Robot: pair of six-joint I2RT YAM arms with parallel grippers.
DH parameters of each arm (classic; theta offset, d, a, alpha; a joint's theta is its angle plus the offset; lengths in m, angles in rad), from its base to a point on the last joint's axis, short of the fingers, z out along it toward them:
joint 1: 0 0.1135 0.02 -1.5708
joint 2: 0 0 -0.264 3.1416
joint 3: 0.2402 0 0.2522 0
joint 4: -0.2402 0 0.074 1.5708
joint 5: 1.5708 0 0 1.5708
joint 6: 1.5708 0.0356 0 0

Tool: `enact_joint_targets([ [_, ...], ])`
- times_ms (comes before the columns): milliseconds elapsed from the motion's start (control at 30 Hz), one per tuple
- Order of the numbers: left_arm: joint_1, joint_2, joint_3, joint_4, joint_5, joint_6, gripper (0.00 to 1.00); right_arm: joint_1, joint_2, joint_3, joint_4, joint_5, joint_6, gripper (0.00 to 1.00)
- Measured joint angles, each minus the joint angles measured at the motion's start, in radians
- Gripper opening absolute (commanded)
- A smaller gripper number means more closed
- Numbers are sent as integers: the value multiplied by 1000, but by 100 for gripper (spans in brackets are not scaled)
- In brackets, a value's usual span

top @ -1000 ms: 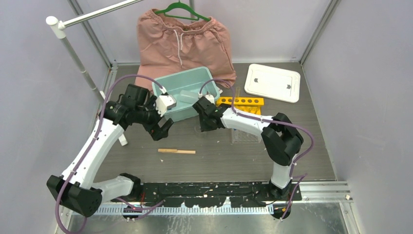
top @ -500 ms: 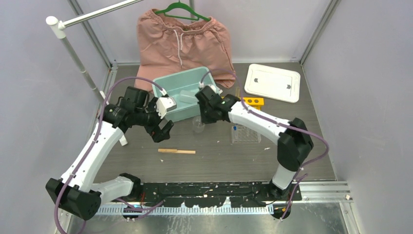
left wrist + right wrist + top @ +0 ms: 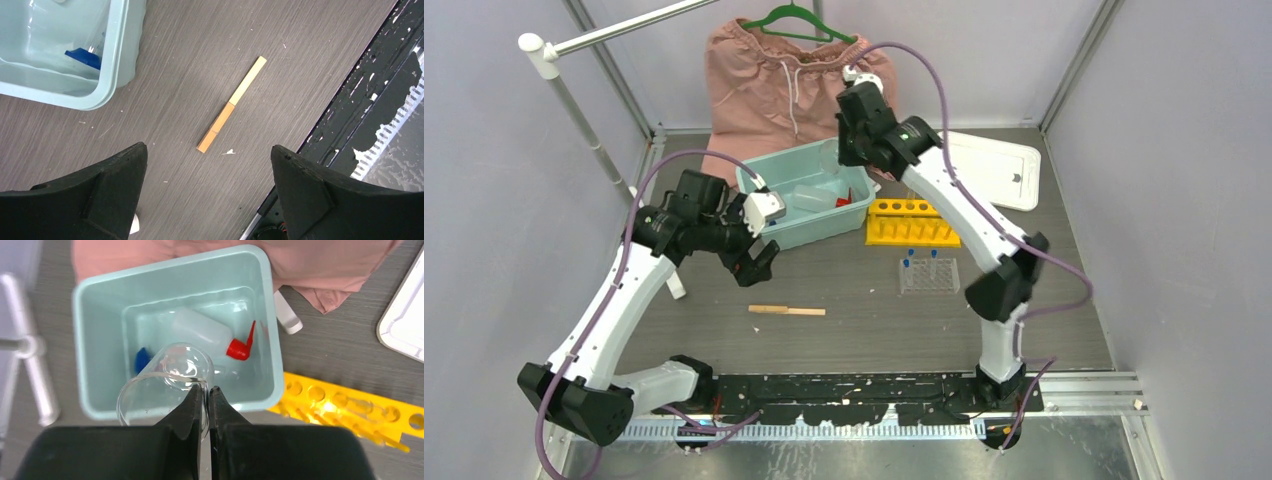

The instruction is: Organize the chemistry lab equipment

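Observation:
My right gripper (image 3: 206, 388) is shut on the rim of the tiny clear beaker (image 3: 155, 390), which it holds tilted in the air above the teal bin (image 3: 175, 272). In the top view the beaker (image 3: 829, 156) hangs over the bin's far side. Inside the bin lie the white squeeze bottle (image 3: 202, 332) with its red nozzle and a small blue piece (image 3: 141, 359). My left gripper (image 3: 208, 147) stands open above the table, over the near end of the wooden stick (image 3: 231, 104). The stick (image 3: 786, 311) lies flat in front of the bin.
A yellow tube rack (image 3: 912, 222) lies right of the bin (image 3: 824, 230). A clear rack (image 3: 927, 274) with blue-capped tubes stands in front of it. The white lid (image 3: 994, 170) is at the back right, pink shorts (image 3: 799, 90) on a hanger behind. A white rail stand (image 3: 574, 100) rises at the left.
My right arm has risen from the table in front of the bin, gripper shut on the beaker, and carried it up over the bin. The left arm has hardly moved.

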Motion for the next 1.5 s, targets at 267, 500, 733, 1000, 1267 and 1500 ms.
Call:
enact_joint_targets([
  [267, 0, 0, -4, -8, -9, 6, 93, -18, 344, 143, -113, 29, -40, 1],
  [500, 0, 0, -39, -11, -17, 32, 93, -18, 398, 163, -163, 35, -53, 1],
  [733, 0, -3, -135, -26, -28, 136, 91, -18, 483, 284, -165, 56, -64, 1],
  [1000, 0, -31, -217, -66, -43, 263, 89, -20, 536, 297, -163, 58, -71, 1],
  [1267, -2, -2, -248, -89, -82, 343, 89, -26, 562, 334, -169, 39, -79, 3],
  [1500, -10, -1, -256, -82, -99, 367, 91, -34, 581, 365, -170, 28, -99, 7],
])
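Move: The right hand holds the glass beaker by its wall, high over the teal bin; the bin's middle is about 5 cm ahead, 6 cm left and 25 cm below. In it, the wash bottle lies some 8 cm ahead and 5 cm left, the cylinder's blue foot 3 cm ahead and 14 cm left. The yellow rack stands 1 cm ahead, 14 cm right. From the empty left hand, the wooden clamp is 4 cm back, 6 cm right, 21 cm down, and the bin 21 cm ahead, 10 cm right. Keeping its pinch on the beaker wall, the right hand plunges nearly 20 cm into the right half of the bin while reaching some 7 cm forward, its fingers tipping more steeply down; most of the drop comes early, then it eases in slowly. The open left hand sinks about 9 cm, drifting back and left towards the clamp's handle end, turning clockwise and pointing more steeply down. ##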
